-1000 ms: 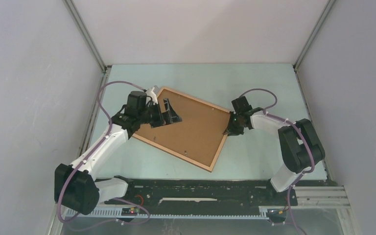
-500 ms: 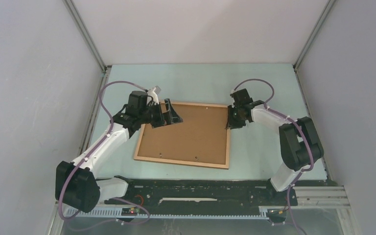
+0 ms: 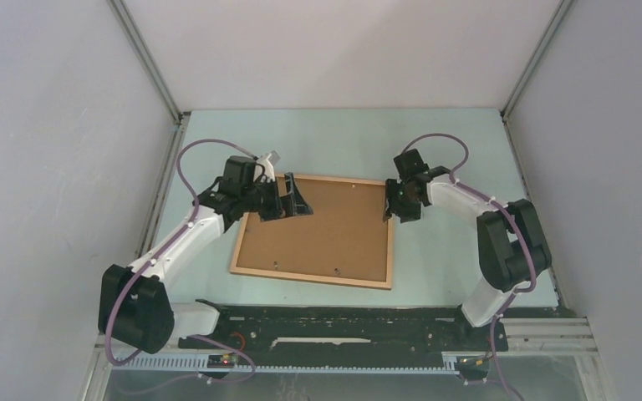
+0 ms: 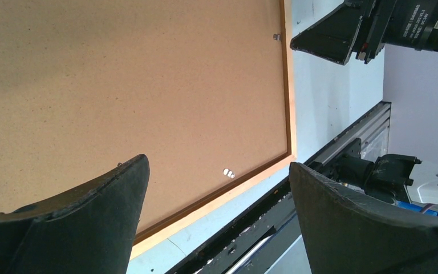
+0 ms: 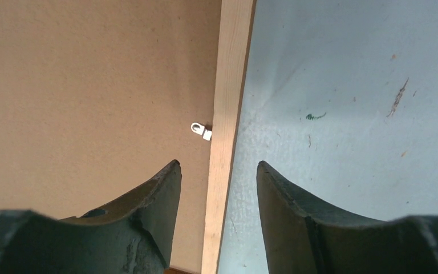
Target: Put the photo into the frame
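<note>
The frame (image 3: 309, 278), thin light wood, lies flat on the table with a brown backing board (image 3: 326, 230) filling it. The photo is out of view. My left gripper (image 3: 294, 196) hangs open over the frame's far left corner; the left wrist view has the board (image 4: 120, 74) and the wooden rim (image 4: 288, 85) below its wide-spread jaws (image 4: 218, 161). My right gripper (image 3: 393, 215) is open at the frame's right side. In the right wrist view its jaws (image 5: 218, 163) straddle the rim (image 5: 231, 68) with a gap on each side.
Small metal clips (image 5: 201, 131) sit along the board's edge. A black rail (image 3: 343, 322) with the arm bases runs along the near edge of the pale green table (image 3: 451, 150). Grey walls close in the left, right and far sides.
The frame has swung from a diagonal lie to square with the table edge. My right gripper's jaws have opened and let go of the right rim. The left gripper has barely shifted.
</note>
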Robot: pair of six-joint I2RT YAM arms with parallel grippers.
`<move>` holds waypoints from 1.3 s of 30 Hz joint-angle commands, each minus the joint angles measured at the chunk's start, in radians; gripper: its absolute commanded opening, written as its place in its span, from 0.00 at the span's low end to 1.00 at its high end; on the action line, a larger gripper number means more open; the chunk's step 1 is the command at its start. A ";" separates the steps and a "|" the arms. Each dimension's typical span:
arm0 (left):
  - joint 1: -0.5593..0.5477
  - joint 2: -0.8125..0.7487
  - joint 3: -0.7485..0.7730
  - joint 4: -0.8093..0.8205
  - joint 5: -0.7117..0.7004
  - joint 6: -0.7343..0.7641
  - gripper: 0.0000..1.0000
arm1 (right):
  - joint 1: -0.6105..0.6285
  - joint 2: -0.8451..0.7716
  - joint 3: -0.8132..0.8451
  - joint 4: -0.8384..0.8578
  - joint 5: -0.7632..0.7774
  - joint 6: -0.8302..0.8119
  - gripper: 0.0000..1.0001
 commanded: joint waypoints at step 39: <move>0.181 -0.048 -0.028 0.030 -0.053 0.038 1.00 | 0.114 0.213 0.118 -0.056 0.406 -0.429 0.00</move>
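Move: The right hand is open just above the right side bar of the frame, which lies about 3 cm down and 1 cm left. A small metal clip sits about 2 cm ahead and 2 cm left of the hand, the backing board's middle some 20 cm left and 2 cm back. From the empty left hand that right bar is about 23 cm right, 3 cm back and 14 cm down; the left bar is roughly 13 cm left, level, equally low. The right fingers pinch the frame's right bar: the hand first draws back nearly 4 cm and sinks about 2.5 cm as they close around it, one inside, one outside. Then, gripping, it carries the bar forward about 3 cm and slightly right, twisting a little counter-clockwise, fingertips tilting out to the right. The left hand, open and clear above the board, travels about 5 cm left and a little forward, towards the left bar. ##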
